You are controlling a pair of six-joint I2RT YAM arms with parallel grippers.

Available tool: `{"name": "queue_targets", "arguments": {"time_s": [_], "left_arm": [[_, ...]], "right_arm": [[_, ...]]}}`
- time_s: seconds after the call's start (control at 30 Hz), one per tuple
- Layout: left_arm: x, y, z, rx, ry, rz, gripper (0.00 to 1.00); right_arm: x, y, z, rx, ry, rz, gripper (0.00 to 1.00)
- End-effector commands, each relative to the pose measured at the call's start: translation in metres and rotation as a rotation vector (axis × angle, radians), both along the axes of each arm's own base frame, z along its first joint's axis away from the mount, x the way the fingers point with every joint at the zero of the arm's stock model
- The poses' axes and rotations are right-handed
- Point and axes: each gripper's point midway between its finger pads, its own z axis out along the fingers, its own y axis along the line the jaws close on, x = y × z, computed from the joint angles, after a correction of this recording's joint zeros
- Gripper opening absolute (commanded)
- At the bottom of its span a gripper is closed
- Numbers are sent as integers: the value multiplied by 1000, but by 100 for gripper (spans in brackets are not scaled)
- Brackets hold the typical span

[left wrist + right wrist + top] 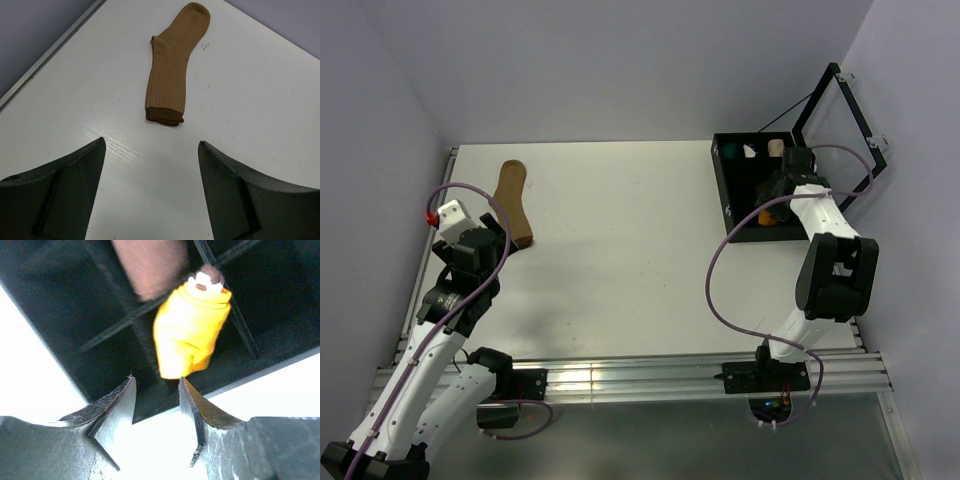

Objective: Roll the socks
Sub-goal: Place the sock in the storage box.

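Observation:
A tan sock lies flat on the white table, its toe pointing away and a darker brown edge at its near end. My left gripper hangs open just short of that near end, with nothing between its fingers. From above, the same sock is at the table's far left, with the left gripper beside it. A rolled mustard-orange sock with a white and brown cuff end sits inside the black box. My right gripper is open just below it, not holding it. A blurred brown fabric shape lies behind.
The black divided box stands at the far right of the table with its framed lid swung open. Small teal, white and cream bundles fill its back compartments. Grey walls close in on the left and back.

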Motion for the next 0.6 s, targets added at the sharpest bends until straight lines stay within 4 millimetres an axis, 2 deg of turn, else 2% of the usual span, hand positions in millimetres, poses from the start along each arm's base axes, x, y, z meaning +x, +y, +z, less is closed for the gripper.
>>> {"name": "queue_targets", "arguments": {"time_s": [0.0,0.13,0.17,0.37,0.57], "left_arm": [[3,-3,5,-2,-23,-14,80],[3,-3,5,-2,-23,-14,80],[3,-3,5,-3,-24,-12,80],[3,-2,5,-2,-23,-11,80],[3,-2,5,-3,-23,-7,80]], "right_arm": [[7,-4,28,-29,-100,-53,48],[10,-16,33,-78,-119,-103,44],[13,-20,37,-90,-134,-118,40],[26,-44,44,-146,-163,-184,29],[37,-58,25,-151,-125,-203,26]]}}
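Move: The orange rolled sock lies loose in the box under the right hand, roughly 2 cm ahead, 2 cm to its right and 7 cm below it. The dark brown rolled sock sits about 7 cm beyond the orange one, and the box's near wall about 5 cm on the orange one's near side. From the idle left hand, the orange sock is some 64 cm to the right, 16 cm ahead and 20 cm lower. With the right hand already clear of the orange sock, lift another 2 cm or so, then swing about 4 cm right and a little forward above the sock, sinking roughly 1 cm at the end. Turn the wrist about 10 degrees clockwise with a slight roll on the way, and draw the half-open fingers nearly together. ##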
